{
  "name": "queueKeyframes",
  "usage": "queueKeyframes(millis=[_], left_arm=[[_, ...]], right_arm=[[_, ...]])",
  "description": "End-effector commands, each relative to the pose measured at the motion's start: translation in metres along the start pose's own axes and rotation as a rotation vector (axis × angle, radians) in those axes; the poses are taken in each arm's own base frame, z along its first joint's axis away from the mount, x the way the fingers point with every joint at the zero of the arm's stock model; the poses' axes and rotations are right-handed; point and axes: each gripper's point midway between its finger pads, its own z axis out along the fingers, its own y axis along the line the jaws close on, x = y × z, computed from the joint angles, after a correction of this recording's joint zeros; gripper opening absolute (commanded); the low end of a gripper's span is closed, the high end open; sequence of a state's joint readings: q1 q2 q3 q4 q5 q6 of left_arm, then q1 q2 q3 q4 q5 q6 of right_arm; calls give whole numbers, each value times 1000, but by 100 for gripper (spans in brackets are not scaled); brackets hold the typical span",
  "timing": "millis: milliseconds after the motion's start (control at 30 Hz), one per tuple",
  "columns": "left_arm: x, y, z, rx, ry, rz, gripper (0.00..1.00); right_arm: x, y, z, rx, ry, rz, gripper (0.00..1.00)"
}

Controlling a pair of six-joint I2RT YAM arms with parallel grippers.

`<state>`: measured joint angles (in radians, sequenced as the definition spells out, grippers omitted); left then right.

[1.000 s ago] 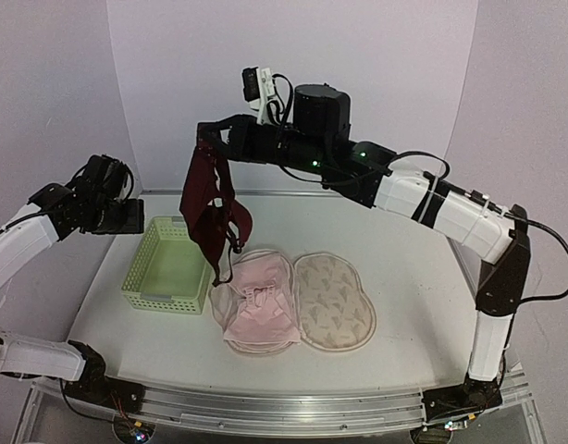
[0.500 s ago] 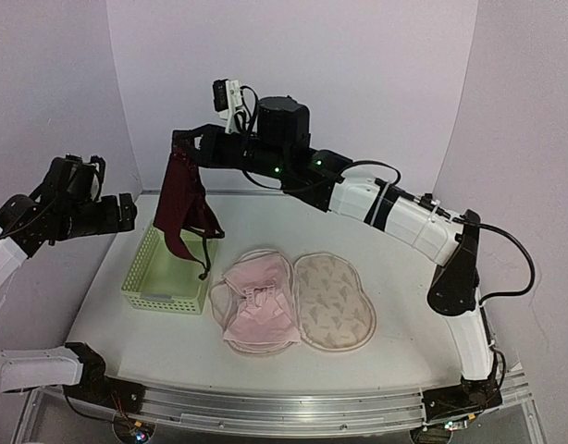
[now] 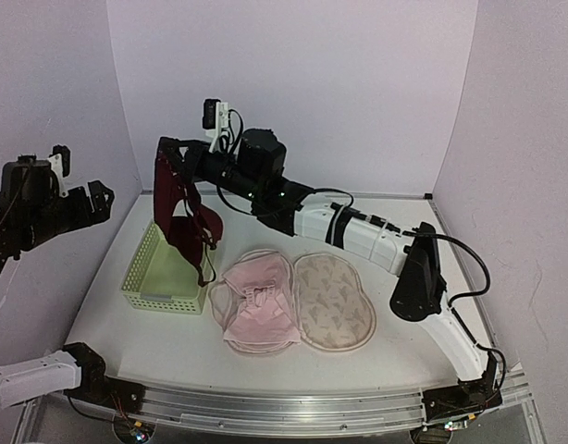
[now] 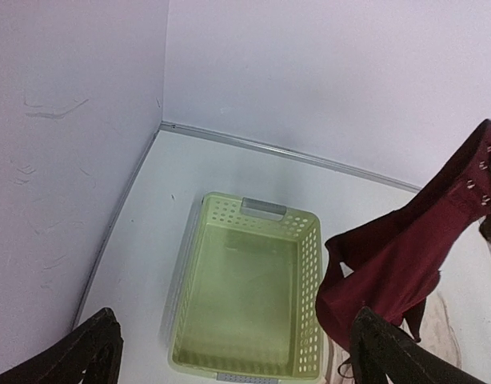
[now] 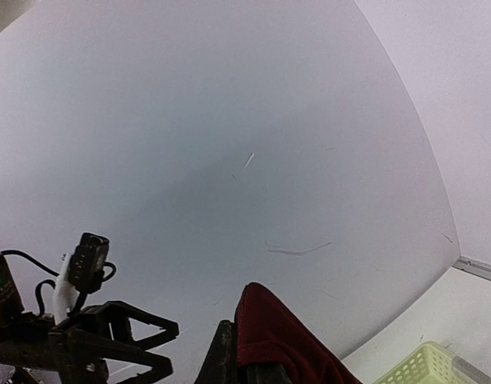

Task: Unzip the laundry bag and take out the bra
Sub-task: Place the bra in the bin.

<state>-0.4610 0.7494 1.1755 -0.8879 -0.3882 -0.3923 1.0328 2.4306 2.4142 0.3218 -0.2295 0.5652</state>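
The laundry bag (image 3: 332,301) lies unzipped and spread open mid-table, a pink garment on its left lobe and its leaf-print lobe on the right. My right gripper (image 3: 164,153) is shut on the dark red bra (image 3: 184,217) and holds it high, hanging over the right part of the light-green basket (image 3: 164,270). The bra shows in the left wrist view (image 4: 405,256) and in the right wrist view (image 5: 269,336). My left gripper (image 3: 76,199) is open and empty, raised at the far left above the table.
The green perforated basket (image 4: 245,296) stands empty at the left of the table, next to the bag. The lilac back wall and left wall are close behind it. The right arm stretches across the table above the bag.
My right gripper has carried the bra leftward, further over the basket. My left arm has pulled back to the left and upward.
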Motion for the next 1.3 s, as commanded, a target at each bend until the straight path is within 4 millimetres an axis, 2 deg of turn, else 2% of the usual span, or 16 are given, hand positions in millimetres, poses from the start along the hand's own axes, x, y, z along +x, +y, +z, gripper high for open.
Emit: queueKeyframes(millis=[0, 200, 367, 467, 700, 833, 1000, 1267], left_arm=[[-18, -2, -12, 28, -57, -19, 100], [-13, -5, -11, 45, -45, -16, 100], [-14, -4, -14, 46, -52, -13, 99], [-14, -4, -15, 47, -54, -12, 99], [-14, -3, -14, 44, -57, -11, 99], [-14, -3, -14, 44, -53, -10, 99], [-14, -3, -13, 42, -52, -9, 99], [-14, -4, -11, 38, -47, -8, 100]], right_arm=[[-39, 27, 1, -114, -177, -1, 0], [-35, 19, 2, -102, -208, 8, 0], [-25, 4, 4, -69, -223, 20, 0], [-8, -14, 6, -32, -222, 47, 0], [50, -63, 9, 52, -189, 147, 0], [79, -78, 8, 67, -142, 186, 0], [93, -81, 7, 62, -105, 206, 0], [114, -62, 11, 19, -36, 225, 0]])
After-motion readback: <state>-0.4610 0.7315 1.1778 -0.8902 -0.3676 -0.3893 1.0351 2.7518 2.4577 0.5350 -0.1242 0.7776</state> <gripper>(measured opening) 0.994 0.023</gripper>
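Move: Roughly 40 cm below the right hand, which already holds the bra up, the green bin's middle lies about 8 cm ahead and 13 cm to the left. The open laundry bag lies flat some 24 cm to the right of this hand and 2 cm back, about 45 cm down. From the idle left hand the bin is straight ahead, some 18 cm out and 35 cm below. Lowering the held bra towards the bin, the right hand makes a shallow dip of about 3 cm, eases most of the way back up, then sinks fast and stops some 15 cm below its start. On the way it drifts about 4 cm forward and as much left, towards the bin's middle, and rolls some 15 degrees about its fingers, top side tipping forward. The fingers stay shut on the bra. ##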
